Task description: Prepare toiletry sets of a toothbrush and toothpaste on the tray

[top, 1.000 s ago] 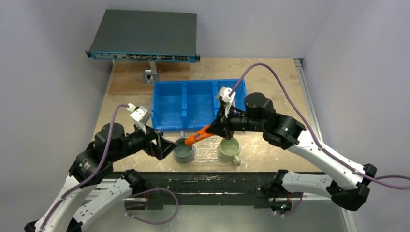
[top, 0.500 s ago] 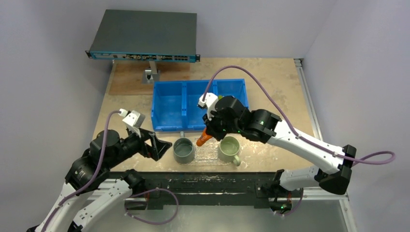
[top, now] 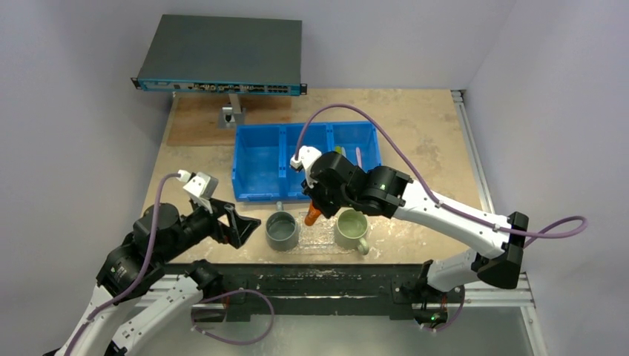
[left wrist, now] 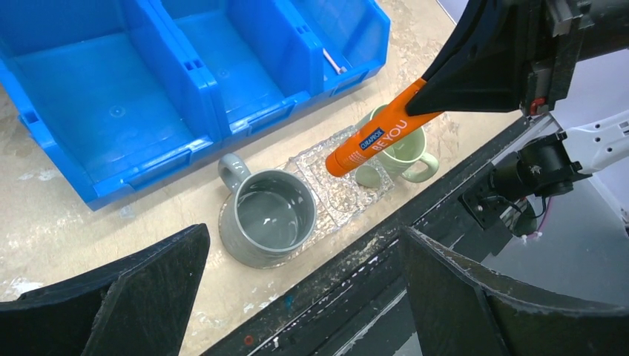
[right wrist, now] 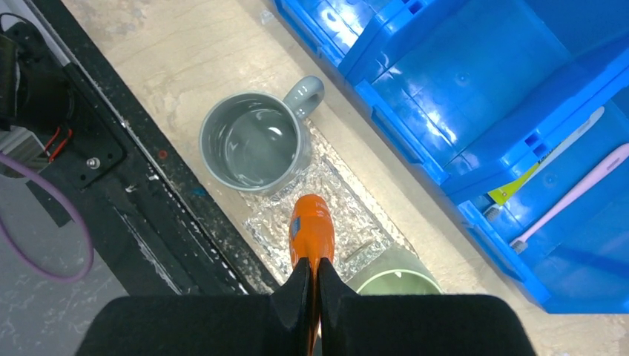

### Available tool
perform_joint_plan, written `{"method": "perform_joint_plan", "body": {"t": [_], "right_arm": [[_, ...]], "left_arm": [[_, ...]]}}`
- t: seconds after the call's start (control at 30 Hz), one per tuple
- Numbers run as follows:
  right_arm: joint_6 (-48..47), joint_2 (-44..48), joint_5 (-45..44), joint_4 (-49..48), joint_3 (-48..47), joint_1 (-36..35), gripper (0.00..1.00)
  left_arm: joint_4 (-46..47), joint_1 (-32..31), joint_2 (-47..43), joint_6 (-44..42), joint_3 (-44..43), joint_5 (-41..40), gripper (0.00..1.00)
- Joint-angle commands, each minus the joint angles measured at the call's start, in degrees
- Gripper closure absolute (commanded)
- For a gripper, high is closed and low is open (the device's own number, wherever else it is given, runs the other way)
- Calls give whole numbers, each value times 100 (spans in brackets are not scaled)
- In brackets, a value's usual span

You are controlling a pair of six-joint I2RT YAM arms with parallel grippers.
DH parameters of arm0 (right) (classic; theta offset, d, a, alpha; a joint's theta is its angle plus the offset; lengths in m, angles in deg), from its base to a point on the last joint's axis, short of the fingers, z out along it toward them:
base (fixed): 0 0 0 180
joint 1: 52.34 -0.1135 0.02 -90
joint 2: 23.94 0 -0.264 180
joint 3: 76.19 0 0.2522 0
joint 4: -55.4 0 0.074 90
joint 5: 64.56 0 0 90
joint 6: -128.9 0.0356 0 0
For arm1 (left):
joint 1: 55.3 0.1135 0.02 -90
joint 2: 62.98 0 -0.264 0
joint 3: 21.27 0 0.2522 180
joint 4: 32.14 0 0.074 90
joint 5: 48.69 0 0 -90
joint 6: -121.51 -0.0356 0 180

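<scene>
My right gripper (right wrist: 311, 268) is shut on the flat end of the orange toothpaste tube (right wrist: 311, 230), which hangs nose-down over the tray (right wrist: 356, 222), between the two mugs. The tray is a clear pebbled dish (top: 319, 239) near the table's front edge. The orange tube (top: 312, 216) (left wrist: 371, 141) does not seem to touch it. In the right compartment of the blue bin lie a pink toothbrush (right wrist: 571, 193), a white toothbrush (right wrist: 571, 137) and part of a green tube (right wrist: 515, 185). My left gripper (top: 248, 226) (left wrist: 304, 245) stands wide open and holds nothing, left of the grey mug.
A grey mug (top: 282, 231) stands on the tray's left end and a pale-green mug (top: 351, 228) on its right end. The blue three-compartment bin (top: 259, 159) sits just behind them. A network switch (top: 222, 55) is raised at the back left. A black rail runs along the front edge.
My right arm came down and turned the orange tube from a slant over the grey mug to nose-down between the mugs. The left arm drew back a little to the left, still open.
</scene>
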Motion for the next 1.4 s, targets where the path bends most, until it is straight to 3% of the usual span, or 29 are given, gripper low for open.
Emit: {"method": "perform_joint_plan", "body": {"t": [0.0, 1.37], "right_arm": [[123, -28, -238, -44, -279, -54, 100], [167, -883, -462, -648, 177, -194, 100]], "left_arm": [[50, 10, -88, -77, 39, -19, 0], [26, 6, -91, -95, 64, -4, 0]]}}
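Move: The toothpaste tube is already pinched in the right hand. The middle of the clear tray lies about 5 cm ahead and 5 cm left of that hand, some 13 cm below. The grey mug stands about 5 cm ahead and 14 cm left, the green mug 5 cm ahead and 4 cm right. From the left hand, the tray is roughly 12 cm ahead, 17 cm right and 16 cm below. Keeping its pinch on the orange toothpaste tube, the right hand lowers it about 5 cm towards the tray, free end first, between the two mugs. The descent hesitates once while the hand edges forward, then goes on with a drift of some 2 cm left, towards the grey mug's side; the fingers tip slightly steeper and stay shut. ##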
